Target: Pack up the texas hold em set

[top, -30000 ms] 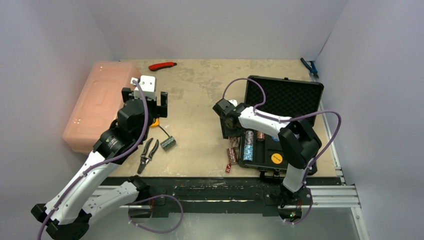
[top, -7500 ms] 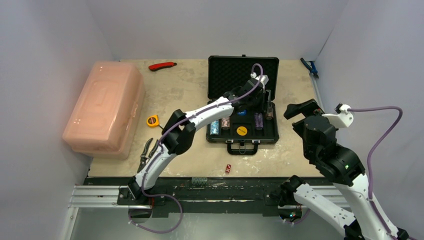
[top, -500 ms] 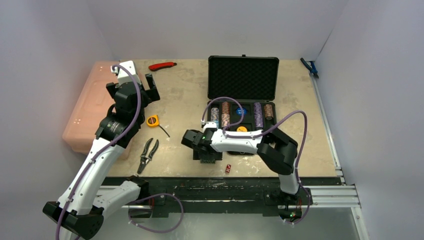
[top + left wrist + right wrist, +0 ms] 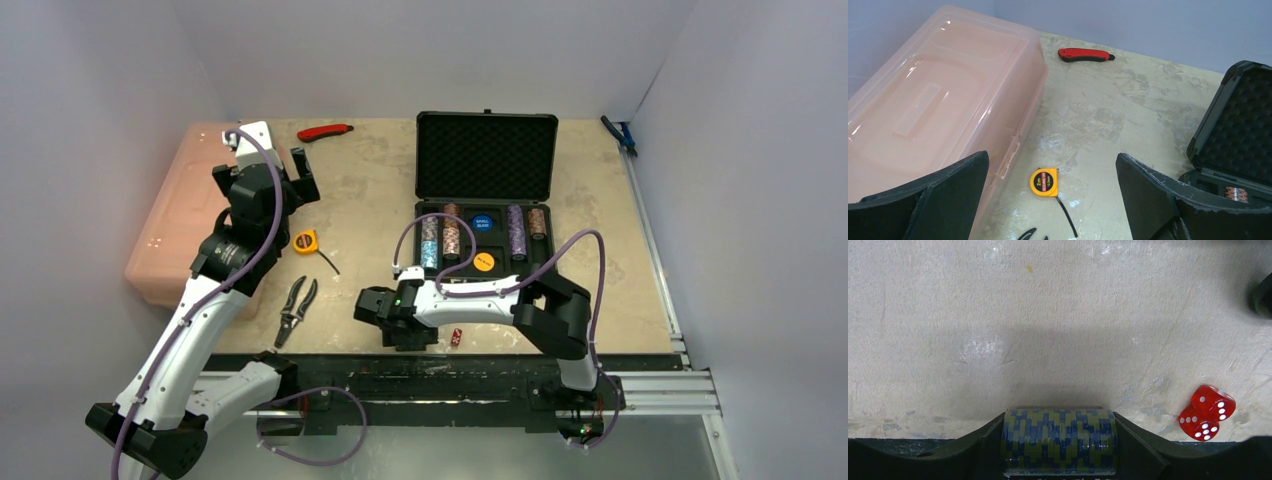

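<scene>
The black case (image 4: 486,160) lies open at the back middle, with several chip stacks (image 4: 451,232), a blue disc (image 4: 482,223) and a yellow disc (image 4: 483,262) in its tray. My right gripper (image 4: 408,335) is low at the table's front edge, left of the case. In the right wrist view its fingers (image 4: 983,442) press both ends of a green-and-blue chip stack (image 4: 1060,445) lying on its side. Two red dice (image 4: 1207,412) sit just to its right. My left gripper (image 4: 285,175) hangs open and empty above the table by the pink box, with the case (image 4: 1235,115) at its right.
A translucent pink box (image 4: 200,215) fills the left side. A yellow tape measure (image 4: 1045,181), black pliers (image 4: 295,308) and a red utility knife (image 4: 325,131) lie on the table left of the case. A blue-handled tool (image 4: 620,135) rests at the back right corner.
My right gripper has slid toward the table's front edge and its fingers have closed in on the chip stack. The left arm has moved a little.
</scene>
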Controlling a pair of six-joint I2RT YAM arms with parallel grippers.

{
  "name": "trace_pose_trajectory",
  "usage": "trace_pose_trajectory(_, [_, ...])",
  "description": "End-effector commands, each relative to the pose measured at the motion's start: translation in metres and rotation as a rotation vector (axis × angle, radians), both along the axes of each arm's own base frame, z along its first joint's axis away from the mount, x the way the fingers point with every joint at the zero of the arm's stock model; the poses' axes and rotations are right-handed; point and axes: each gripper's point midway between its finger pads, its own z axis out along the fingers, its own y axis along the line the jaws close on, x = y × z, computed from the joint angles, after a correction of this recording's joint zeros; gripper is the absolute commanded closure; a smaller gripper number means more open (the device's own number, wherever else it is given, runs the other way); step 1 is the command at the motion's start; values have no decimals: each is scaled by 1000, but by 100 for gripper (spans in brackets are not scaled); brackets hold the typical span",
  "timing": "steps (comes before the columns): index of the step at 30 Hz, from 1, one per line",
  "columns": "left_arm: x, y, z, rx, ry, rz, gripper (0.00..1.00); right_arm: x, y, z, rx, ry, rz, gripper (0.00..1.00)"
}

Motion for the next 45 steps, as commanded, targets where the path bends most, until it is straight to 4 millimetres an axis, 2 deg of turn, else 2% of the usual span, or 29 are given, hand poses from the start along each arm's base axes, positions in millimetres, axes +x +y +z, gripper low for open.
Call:
trace_pose_trajectory(1, [2, 2, 7, 7, -26, 4, 1, 3, 4, 19, 26, -11, -20, 58])
trace_pose_trajectory(4, [2, 2, 7, 6, -26, 3, 1, 4, 6, 27, 54, -25, -29, 66])
trace_pose_trajectory(6, [2, 2, 6, 7, -23, 4, 1, 7, 5, 36, 82, -47, -36, 76])
trace_pose_trajectory(9, [3, 2, 5, 7, -22, 4, 1, 8, 3, 53, 138, -70, -51, 99])
trace_pose_trajectory(10, [2, 2, 5, 7, -22, 4, 1, 10, 2, 60, 154, -85, -53, 100])
trace_pose_trajectory(15, [3, 1, 5, 6, -19, 1, 1, 23, -9, 92, 197, -176, -83, 100])
trace_pose_trajectory(21, [4, -1, 3, 4, -11, -8, 1, 52, -48, 126, 184, -287, -194, 100])
trace_pose_trajectory(26, [4, -2, 4, 0, -14, -12, 2, 78, -89, 150, 196, -370, -330, 100])
trace_pose_trajectory(31, [4, -3, 4, -1, -11, -16, 2, 99, -138, 166, 181, -455, -479, 100])
trace_pose_trajectory(35, [5, -4, 2, -2, -4, -21, 2, 106, -177, 184, 115, -572, -580, 100])
trace_pose_trajectory(39, [7, -6, 0, -3, 6, -27, 2, 116, -201, 192, 70, -617, -643, 100])
trace_pose_trajectory(45, [12, -9, -7, 5, 29, -31, 2, 132, -220, 195, 40, -631, -703, 100])
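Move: My right hand already grips the green-and-blue chip roll by its ends at the table's front edge. The empty front slot in the case's right-hand column lies some 21 cm ahead and 27 cm to the right, about level. The big blind disc is about 19 cm ahead and 15 right, the case handle 11 ahead and 15 right, and the dice 2 ahead and 9 right. From my left hand, the slot is about 3 cm ahead, 53 right and 30 below. With my right hand I keep my grip on the roll and raise it nearly straight up off the table's edge, then swing right and forward, still climbing, towards the case's empty slot: in all some 20 cm right, 17 cm up and 12 cm forward. On the way my wrist turns clockwise about 35 degrees and tips the fingers forward out of their steep downward point. ##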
